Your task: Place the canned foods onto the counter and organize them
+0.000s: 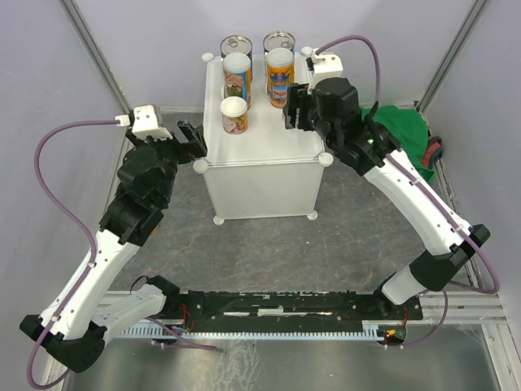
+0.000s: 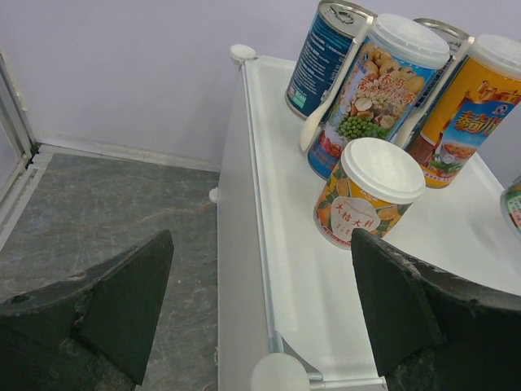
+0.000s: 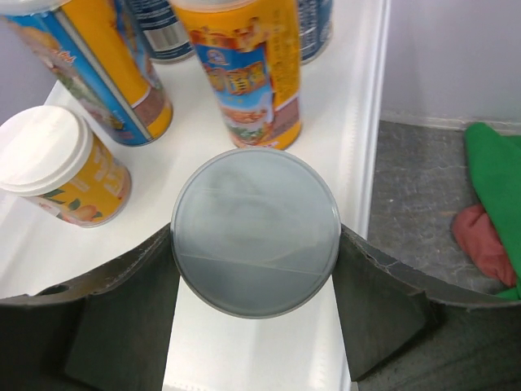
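The white counter (image 1: 269, 142) carries several cans. Two blue cans with silver tops (image 1: 236, 42) (image 1: 278, 41) stand at the back. In front of them are a tall colourful can (image 1: 237, 75) and a tall orange can (image 1: 279, 72), then a short yellow can (image 1: 234, 114). My right gripper (image 1: 295, 106) is over the counter's right side, shut on a can with a grey lid (image 3: 255, 232); the gripper hides this can from above. My left gripper (image 2: 264, 309) is open and is just beside the counter's left edge (image 2: 244, 244), near the short yellow can (image 2: 366, 195).
A green cloth (image 1: 403, 126) and a red object (image 3: 480, 240) lie on the grey floor right of the counter. Round knobs (image 2: 278, 373) mark the counter's corners. Metal frame posts (image 1: 98, 57) and purple walls enclose the space.
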`<state>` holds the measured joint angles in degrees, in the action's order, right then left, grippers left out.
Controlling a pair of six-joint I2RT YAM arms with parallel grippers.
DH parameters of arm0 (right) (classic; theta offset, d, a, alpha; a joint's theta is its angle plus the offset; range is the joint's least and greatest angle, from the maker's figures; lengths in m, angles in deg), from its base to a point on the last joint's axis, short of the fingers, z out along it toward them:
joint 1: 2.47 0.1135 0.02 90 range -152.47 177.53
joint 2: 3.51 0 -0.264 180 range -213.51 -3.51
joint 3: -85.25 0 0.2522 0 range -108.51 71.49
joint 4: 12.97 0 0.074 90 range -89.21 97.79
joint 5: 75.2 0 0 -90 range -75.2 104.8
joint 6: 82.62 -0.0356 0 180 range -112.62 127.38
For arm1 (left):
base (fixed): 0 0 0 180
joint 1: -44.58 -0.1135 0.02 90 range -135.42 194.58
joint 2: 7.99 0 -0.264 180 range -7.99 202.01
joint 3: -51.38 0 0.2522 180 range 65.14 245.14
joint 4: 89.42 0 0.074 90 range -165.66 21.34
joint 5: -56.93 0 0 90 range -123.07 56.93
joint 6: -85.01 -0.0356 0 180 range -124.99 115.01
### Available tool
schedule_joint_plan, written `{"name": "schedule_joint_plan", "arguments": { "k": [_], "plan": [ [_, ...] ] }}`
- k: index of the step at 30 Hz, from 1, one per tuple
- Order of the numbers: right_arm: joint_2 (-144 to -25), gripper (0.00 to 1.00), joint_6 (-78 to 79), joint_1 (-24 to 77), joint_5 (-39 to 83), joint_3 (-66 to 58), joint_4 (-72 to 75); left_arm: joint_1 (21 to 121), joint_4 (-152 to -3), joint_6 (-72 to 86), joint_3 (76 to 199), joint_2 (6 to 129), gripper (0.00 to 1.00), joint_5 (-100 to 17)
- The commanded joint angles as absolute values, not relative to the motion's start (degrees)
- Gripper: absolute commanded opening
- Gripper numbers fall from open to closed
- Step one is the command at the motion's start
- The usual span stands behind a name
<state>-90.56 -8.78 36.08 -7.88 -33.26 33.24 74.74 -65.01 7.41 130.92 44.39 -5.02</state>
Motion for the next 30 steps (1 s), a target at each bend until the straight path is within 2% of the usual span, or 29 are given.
{"name": "schedule_joint_plan", "arguments": {
  "k": [1,22,28,30],
  "plan": [
    [-92.74,0.10,-6.80,37.84,-9.00,-40.00,31.25,74.95,-67.45,8.81,130.23,43.03,0.95,-5.65],
    [-102.35,0.11,-6.90,38.94,-8.30,-47.66,36.09,74.96,-67.29,8.19,127.56,41.06,0.95,-5.38],
    [-103.78,0.19,-6.94,38.93,-8.73,-48.10,37.30,74.91,-67.23,8.01,127.63,41.39,0.95,-5.27],
    [-103.96,0.27,-7.03,38.93,-8.78,-47.91,37.57,74.91,-67.11,8.01,127.46,41.38,0.95,-5.16]
  ]
}}
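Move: The grey-lidded jar already in the right hand is bound for the free white counter top in front of the tall orange can, some 3 cm forward, 5 cm left and 4 cm down from that hand. The tall orange can stands about 11 cm ahead and 4 cm left, the short orange can 5 cm ahead and 15 cm left, the tall nut can 10 cm ahead and 15 cm left. From the left hand the spot lies roughly 8 cm ahead, 22 cm right and 6 cm down. The jar, still pinched upright between the right fingers, travels about 5 cm left and some 4 cm down, easing nearly 3 cm forward as well, in from the counter's right edge towards the tall orange can and the short one. Most of the sinking comes in the first half; then the hand creeps on forward and left almost level. The wrist tips slightly down and the fingers keep their hold. ##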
